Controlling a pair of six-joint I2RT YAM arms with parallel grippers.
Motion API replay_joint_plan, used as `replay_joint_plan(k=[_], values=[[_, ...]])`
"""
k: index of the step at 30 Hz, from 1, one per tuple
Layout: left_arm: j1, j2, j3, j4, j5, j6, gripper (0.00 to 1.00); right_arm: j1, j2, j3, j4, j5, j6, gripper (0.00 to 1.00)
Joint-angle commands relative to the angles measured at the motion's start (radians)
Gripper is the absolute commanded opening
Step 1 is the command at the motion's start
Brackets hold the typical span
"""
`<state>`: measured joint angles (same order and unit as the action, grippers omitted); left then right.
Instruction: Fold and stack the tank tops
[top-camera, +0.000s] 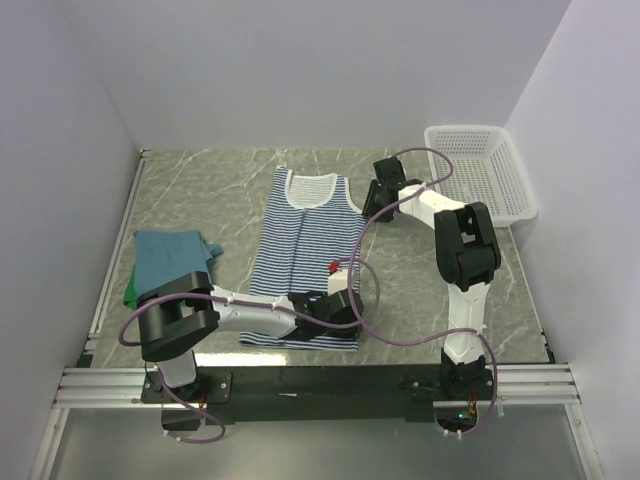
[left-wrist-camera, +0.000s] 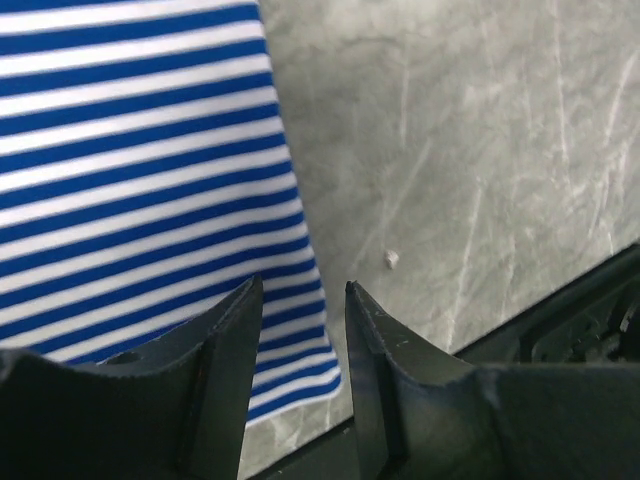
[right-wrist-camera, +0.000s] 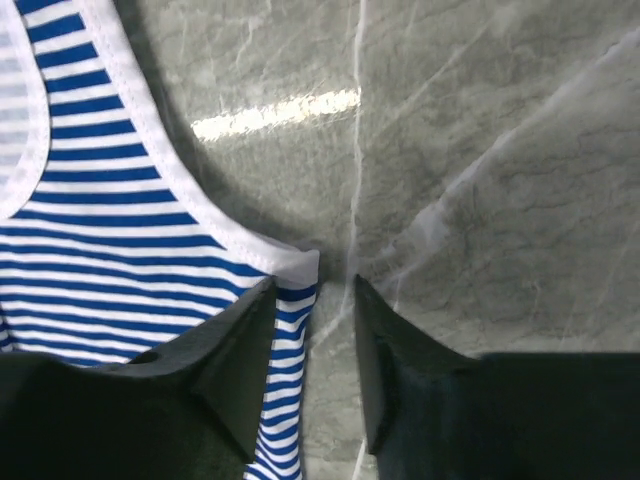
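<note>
The navy-and-white striped tank top (top-camera: 305, 245) lies spread flat mid-table, neckline at the far end. My left gripper (top-camera: 345, 310) (left-wrist-camera: 302, 285) hovers open over its near right corner, and the top's right edge (left-wrist-camera: 300, 230) runs into the gap between the fingers. My right gripper (top-camera: 375, 200) (right-wrist-camera: 313, 280) is open at the bottom corner of the right armhole, where the white-trimmed corner (right-wrist-camera: 295, 262) sits just off the left finger. The teal-blue tank top (top-camera: 170, 255) lies folded at the left on top of the green one (top-camera: 130, 290).
A white mesh basket (top-camera: 480, 175) stands at the back right corner. White walls close in the grey marble table (top-camera: 440, 260) on three sides. The black mounting rail (top-camera: 320, 380) runs along the near edge, just in front of the striped top's hem.
</note>
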<state>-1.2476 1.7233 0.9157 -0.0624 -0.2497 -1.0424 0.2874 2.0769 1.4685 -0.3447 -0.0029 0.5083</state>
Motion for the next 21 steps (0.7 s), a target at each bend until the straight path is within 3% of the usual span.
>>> replay_joint_plan(k=[1,11,14,21], values=[[-0.027,-0.044,-0.011,0.050,-0.025,-0.021,0.45,0.002,0.023,0.042,0.004,0.046,0.016,0.42],[-0.059,-0.011,0.009,-0.010,-0.079,-0.024,0.44,0.009,0.052,0.027,0.023,0.043,0.016,0.11],[-0.069,-0.008,0.006,-0.014,-0.079,-0.024,0.40,0.009,0.055,0.019,0.030,0.043,0.021,0.01],[-0.087,-0.021,0.012,-0.020,-0.051,-0.004,0.18,0.004,0.006,-0.010,0.027,0.093,0.030,0.00]])
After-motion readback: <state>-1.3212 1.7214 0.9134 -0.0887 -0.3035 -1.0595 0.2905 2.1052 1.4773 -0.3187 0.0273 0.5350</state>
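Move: The right armpit corner of the striped tank top is right under the right fingertips, about 1 cm ahead and 1 cm down; the white neckline is some 13 cm left and 6 cm ahead of that hand, the basket about 26 cm right and 11 cm ahead. The shirt's lower right hem corner lies about 4 cm back of the left hand, 1 cm down; the blue folded top is some 41 cm left and 18 cm ahead of that hand. The right hand stays almost in place over the armpit corner, settling just under 1 cm down and slightly forward while its fingers shut from half open and pinch the white-trimmed corner against the marble. Meanwhile the left hand, angled down and to the right, slides back about 2 cm along the shirt's right side towards the hem corner at nearly the same low height, then starts narrowing its fingers from just under half open to a small gap at the side edge, without shutting fully. ##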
